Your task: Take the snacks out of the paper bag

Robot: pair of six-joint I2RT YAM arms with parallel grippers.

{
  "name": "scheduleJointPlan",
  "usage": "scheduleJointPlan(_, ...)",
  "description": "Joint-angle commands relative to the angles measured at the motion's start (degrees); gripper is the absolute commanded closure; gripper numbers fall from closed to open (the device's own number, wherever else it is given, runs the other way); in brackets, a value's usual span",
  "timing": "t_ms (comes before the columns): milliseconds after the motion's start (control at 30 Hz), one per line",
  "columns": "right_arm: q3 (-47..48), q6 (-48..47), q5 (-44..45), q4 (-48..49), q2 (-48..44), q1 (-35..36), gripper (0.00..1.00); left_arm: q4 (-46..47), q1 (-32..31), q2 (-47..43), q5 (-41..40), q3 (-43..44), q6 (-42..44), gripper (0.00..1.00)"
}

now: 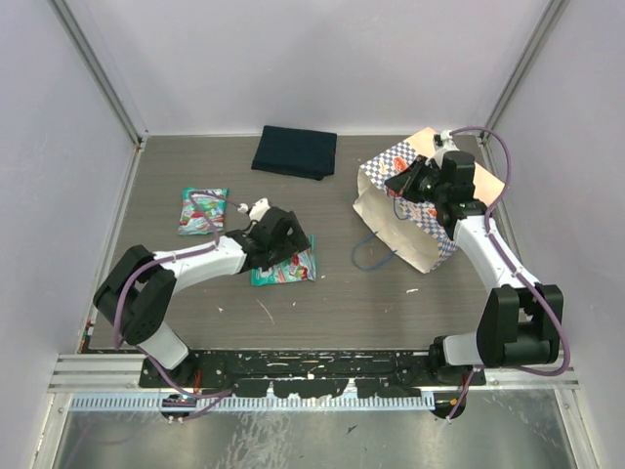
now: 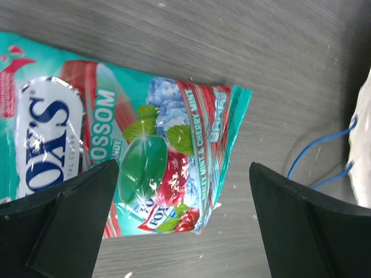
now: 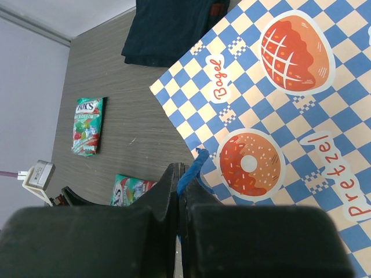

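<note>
The paper bag [image 1: 389,213], blue-and-white checkered with doughnut pictures [image 3: 290,98], sits tipped at the right of the table. My right gripper [image 1: 406,186] [image 3: 182,174] is shut on its blue cord handle [image 3: 195,165] at the bag's top edge. One teal snack pouch [image 1: 202,210] [image 3: 88,124] lies flat at the left. A second teal pouch [image 1: 283,267] [image 2: 145,145] [image 3: 130,190] lies on the table under my left gripper [image 1: 281,244] [image 2: 182,174], which is open, its fingers apart above the pouch's lower end without touching it. Whatever is inside the bag is hidden.
A dark navy folded cloth [image 1: 294,151] [image 3: 174,26] lies at the back centre. The bag's other blue cord handle [image 1: 371,256] [image 2: 319,156] trails loose on the table between the bag and the second pouch. Grey walls enclose the table on three sides.
</note>
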Motion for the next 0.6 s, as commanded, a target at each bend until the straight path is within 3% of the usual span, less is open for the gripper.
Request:
scheduleJointPlan(0, 1.05, -0.92, -0.03, 2.52, 0.84, 0.00, 0.98, 7.00, 3.76, 1.00, 12.32, -1.43, 19.99, 0.02)
scheduleJointPlan(67, 0.78, -0.50, -0.06, 3.15, 0.98, 0.03, 0.98, 4.11, 6.55, 2.67, 21.46, 0.43, 27.68, 0.02)
scheduleJointPlan(167, 0.66, 0.40, -0.54, 4.01, 1.48, 0.04, 0.98, -5.21, 8.54, 6.79, 25.84, 6.13, 34.64, 0.02)
scheduleJointPlan(400, 1.31, 0.03, -0.65, 3.45, 0.77, 0.00, 0.97, -19.08, 8.60, 4.92, 4.52, 13.05, 41.29, 0.02)
scheduleJointPlan(567, 1.51, 0.31, -1.20, 3.59, 0.62, 0.02, 0.97, -23.50, 7.91, -0.07, -5.88, 17.08, 47.74, 0.02)
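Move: The snack pack lies just under the left hand's open fingers, its middle about 3 cm to the hand's left, level with it and some 3 cm below. The other snack pack is about 19 cm left and 10 cm ahead, the dark cloth some 22 cm straight ahead. The paper bag stands about 26 cm right and 10 cm ahead. From the right hand, the nearer pack lies roughly 24 cm left, 10 cm back and 18 cm lower. Turning first, the left hand swings clockwise by nearly 30 degrees almost in place, easing forward and down a little over the right part of the nearer snack pack. It then goes left about 6 cm, low across that pack towards the other one, its left side tipping up some 25 degrees and the fingers staying wide open; contact with the pack can't be made out. ##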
